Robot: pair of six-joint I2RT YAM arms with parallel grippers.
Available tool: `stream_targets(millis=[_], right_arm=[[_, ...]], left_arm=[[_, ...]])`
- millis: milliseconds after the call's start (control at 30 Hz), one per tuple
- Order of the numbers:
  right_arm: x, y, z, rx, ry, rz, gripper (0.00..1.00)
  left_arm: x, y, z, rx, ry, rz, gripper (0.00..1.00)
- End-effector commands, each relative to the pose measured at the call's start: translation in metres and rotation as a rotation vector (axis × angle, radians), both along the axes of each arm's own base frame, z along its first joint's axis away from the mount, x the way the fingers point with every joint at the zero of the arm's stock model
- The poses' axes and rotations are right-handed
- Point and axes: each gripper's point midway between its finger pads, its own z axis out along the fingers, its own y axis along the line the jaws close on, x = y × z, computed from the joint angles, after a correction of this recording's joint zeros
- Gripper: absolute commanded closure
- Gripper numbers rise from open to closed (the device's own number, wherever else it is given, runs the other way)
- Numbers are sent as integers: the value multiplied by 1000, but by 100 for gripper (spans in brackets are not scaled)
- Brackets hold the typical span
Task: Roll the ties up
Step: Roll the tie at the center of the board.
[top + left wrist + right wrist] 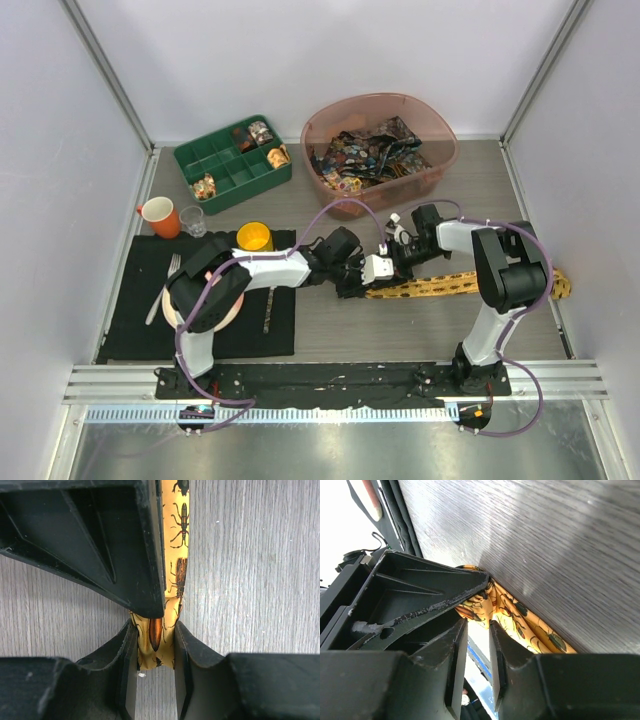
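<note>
A yellow-orange tie (450,285) with dark insect prints lies stretched across the table from the middle to the right edge. My left gripper (352,278) and right gripper (385,268) meet at its left end. In the left wrist view my left gripper (155,630) is shut on the tie's end (180,540), with the fabric filling the gap between its pads. The right gripper's finger (115,545) lies alongside. In the right wrist view my right gripper (477,622) stands nearly closed, its tips closing on a fold of the tie (520,620).
A pink bowl (440,130) at the back holds dark many-coloured ties (365,155). A green tray (200,160) stands back left. An orange mug (160,215), a glass (193,220), a yellow cup (254,237) and a black mat (140,330) with cutlery are on the left.
</note>
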Motion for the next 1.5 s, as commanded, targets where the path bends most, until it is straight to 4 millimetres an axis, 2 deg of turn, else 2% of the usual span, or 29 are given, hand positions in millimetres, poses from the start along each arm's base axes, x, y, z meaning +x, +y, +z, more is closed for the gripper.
stream_targets(millis=[0,300,433,533,633,667,767,800,900,1000,1033,1067,1100,1200,1267,1433,1467], right_arm=[[-3,2,2,31,7,14,69],[4,8,-6,25,-4,7,71],[8,9,-5,32,-10,4,78],[6,12,-4,43,-4,11,79],[6,10,-5,35,-7,9,91],[6,9,-7,24,-15,15,99],[3,1,-16,-44,-13,24,99],[1,-3,-22,-73,-6,30,99],[-1,-14,-33,-145,-9,35,99],[-2,-20,-40,-197,-15,39,99],[0,-22,-41,-210,-22,40,99],[1,-24,-43,-224,-24,39,99],[0,-28,-47,-252,-24,40,99],[4,-32,-49,-280,-38,41,99],[6,-37,-53,-313,-43,39,99],[6,-40,-59,-346,-31,37,99],[6,-40,-60,-348,-30,39,99]], left_arm=[[-10,20,-26,105,55,22,77],[-9,18,-26,103,56,23,77],[-8,17,-26,102,55,23,77],[-8,17,-26,103,56,23,77],[-8,18,-28,109,54,25,77],[-8,18,-27,108,56,27,76],[-7,16,-20,86,56,39,60],[-6,15,-17,73,60,47,49],[-1,12,-1,-4,78,79,36],[3,7,16,-93,73,102,30],[0,11,13,-100,75,107,29],[5,4,22,-158,48,110,27],[4,4,23,-173,41,111,25],[8,5,23,-220,-3,125,25],[8,7,15,-219,-10,132,24],[13,-4,14,-270,-31,108,26],[13,-5,8,-266,-26,107,26]])
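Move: The rolled end of the tie is already pinched in the left fingers, right at the left hand point. From the right hand it lies about 2 cm to the left, 2 cm below and level fore and aft; the middle of the flat strip is some 17 cm to the right, 3 cm below and also level. From the left hand, the knife lies about 21 cm to the left, level fore and aft and 2 cm below. Hold the roll still with the left gripper while the right one sinks about 1 cm and shuts on the cloth at the roll's right-hand side. Then open the left fingers wide, ease them about 1 cm left off the roll and tip them some 10 degrees flatter, as the right keeps its pinch, steepens and bears down and to the right by a further 1 to 2 cm. ##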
